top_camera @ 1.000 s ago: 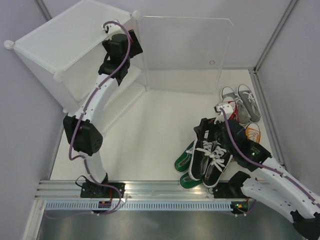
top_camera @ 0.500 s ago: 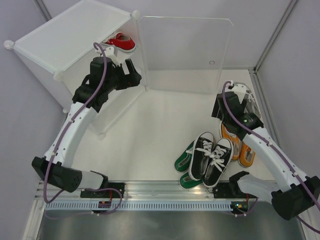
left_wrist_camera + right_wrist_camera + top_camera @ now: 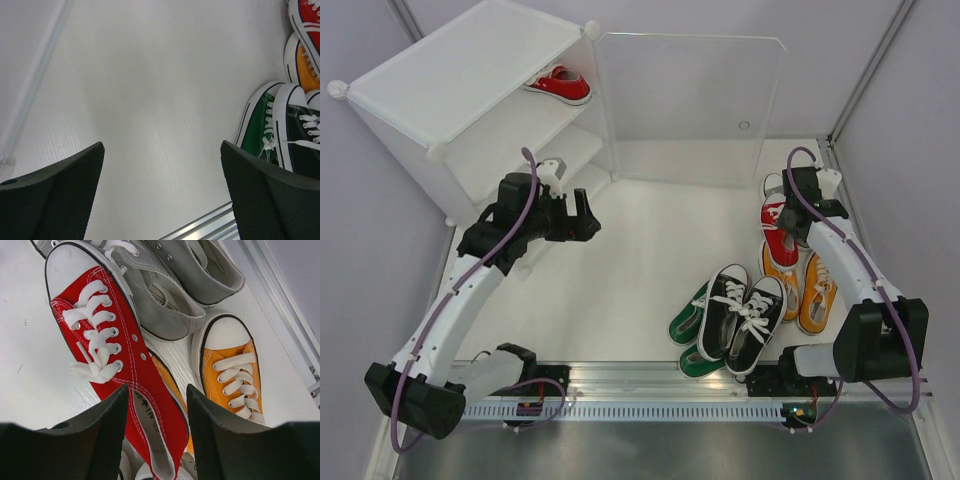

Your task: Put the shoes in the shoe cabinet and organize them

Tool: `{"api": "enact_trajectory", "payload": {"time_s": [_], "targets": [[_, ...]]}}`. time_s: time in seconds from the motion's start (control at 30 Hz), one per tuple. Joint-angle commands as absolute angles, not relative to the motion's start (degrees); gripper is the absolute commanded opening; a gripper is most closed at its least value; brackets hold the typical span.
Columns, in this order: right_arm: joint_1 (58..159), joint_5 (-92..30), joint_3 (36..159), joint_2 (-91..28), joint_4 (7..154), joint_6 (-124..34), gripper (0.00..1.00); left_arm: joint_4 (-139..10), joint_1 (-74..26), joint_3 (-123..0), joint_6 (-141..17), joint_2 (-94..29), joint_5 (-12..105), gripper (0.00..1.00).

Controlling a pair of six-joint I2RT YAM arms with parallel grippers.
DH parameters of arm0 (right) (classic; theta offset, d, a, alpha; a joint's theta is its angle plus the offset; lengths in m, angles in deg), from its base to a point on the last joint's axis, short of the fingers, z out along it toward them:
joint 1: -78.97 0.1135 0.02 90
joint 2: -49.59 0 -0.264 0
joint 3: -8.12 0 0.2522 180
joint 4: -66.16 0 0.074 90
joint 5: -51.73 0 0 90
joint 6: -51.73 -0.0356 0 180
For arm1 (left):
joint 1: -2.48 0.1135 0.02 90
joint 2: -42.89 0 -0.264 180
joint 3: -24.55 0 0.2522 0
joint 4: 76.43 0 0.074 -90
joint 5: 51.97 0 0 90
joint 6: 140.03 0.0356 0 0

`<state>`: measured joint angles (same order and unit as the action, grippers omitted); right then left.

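One red shoe (image 3: 560, 85) stands on the top shelf of the white shoe cabinet (image 3: 450, 75). Its mate, the other red shoe (image 3: 778, 248) (image 3: 115, 335), lies at the right, leaning on an orange shoe (image 3: 230, 365). My right gripper (image 3: 788, 222) (image 3: 156, 390) is closing its fingers over this shoe's heel, and the shoe still rests on the floor. My left gripper (image 3: 582, 218) (image 3: 162, 145) hangs wide open over bare floor in front of the cabinet, holding nothing.
Grey shoes (image 3: 170, 300) lie behind the red one, near the right rail. The black pair (image 3: 740, 315) sits on top of green shoes (image 3: 688, 320) near the front edge. The orange pair (image 3: 817, 295) is right of them. The clear door panel (image 3: 690, 110) stands open at the back.
My left arm drew out of the cabinet, leaving a red shoe on the top shelf. My right arm moved from the black pair to the back right, and its jaws closed in on the red shoe.
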<state>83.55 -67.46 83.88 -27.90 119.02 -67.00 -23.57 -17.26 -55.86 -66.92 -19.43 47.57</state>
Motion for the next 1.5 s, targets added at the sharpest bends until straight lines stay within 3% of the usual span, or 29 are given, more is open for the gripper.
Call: {"api": "enact_trajectory", "payload": {"time_s": [0.0,0.27,0.67,0.77,0.83,0.93,1.0,1.17,1.47], "targets": [[81.5,-64.4,84.8,-29.7,116.6,-67.2,0.55,-26.7,-17.7,-51.2,-64.1,-17.3,50.4,1.0],[80.2,-61.4,81.8,-32.4,115.3,-67.8,0.51,-29.0,-18.3,-47.5,-64.4,-16.5,51.3,1.0],[79.0,-57.4,76.5,-31.9,112.0,-67.4,0.56,-29.4,-18.3,-47.1,-64.6,-17.8,50.9,1.0],[77.3,-56.0,76.7,-33.4,109.7,-66.6,0.46,-29.4,-18.3,-47.4,-64.9,-17.8,51.4,1.0],[77.3,-56.4,77.9,-33.3,110.1,-65.9,0.23,-29.4,-18.3,-47.5,-65.1,-17.5,51.5,1.0],[77.9,-56.1,79.4,-30.5,110.5,-63.8,0.02,-29.4,-18.3,-47.5,-65.8,-17.1,51.0,1.0],[78.7,-55.6,80.8,-29.0,111.0,-62.1,0.01,-29.4,-18.3,-47.6,-66.3,-17.2,50.6,1.0],[91.6,-54.6,86.7,-27.6,111.8,-61.7,0.01,-29.3,-18.4,-48.3,-68.0,-18.2,49.2,1.0],[114.0,-48.6,89.9,-37.1,94.9,-66.9,0.01,-28.2,-18.4,-47.9,-70.8,-17.6,47.8,1.0]]}}
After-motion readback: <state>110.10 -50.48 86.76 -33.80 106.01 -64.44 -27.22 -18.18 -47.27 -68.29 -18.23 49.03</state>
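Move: The red shoe, lying on the orange pair with its toe outward, has its middle about 3 cm ahead of the right hand, 4 cm to its left and some 8 cm below. Around 11 cm below the hand are the left orange shoe, 9 cm back and 2 cm left, the right orange shoe, 9 cm back and 8 cm right, and the nearer grey shoe, 8 cm ahead and 1 cm right. From the left hand, the red shoe is roughly 44 cm right, 6 cm ahead and 18 cm below. The red shoe's collar is pinched at its right side by the right hand, which first sinks about 6 cm onto it with part-open fingers and shuts them. The hand then lifts some 6 cm while swinging about 23 cm left towards the left hand, turning roughly 40 degrees counter-clockwise. The left hand settles 4 to 5 cm lower and waits, wide open. ##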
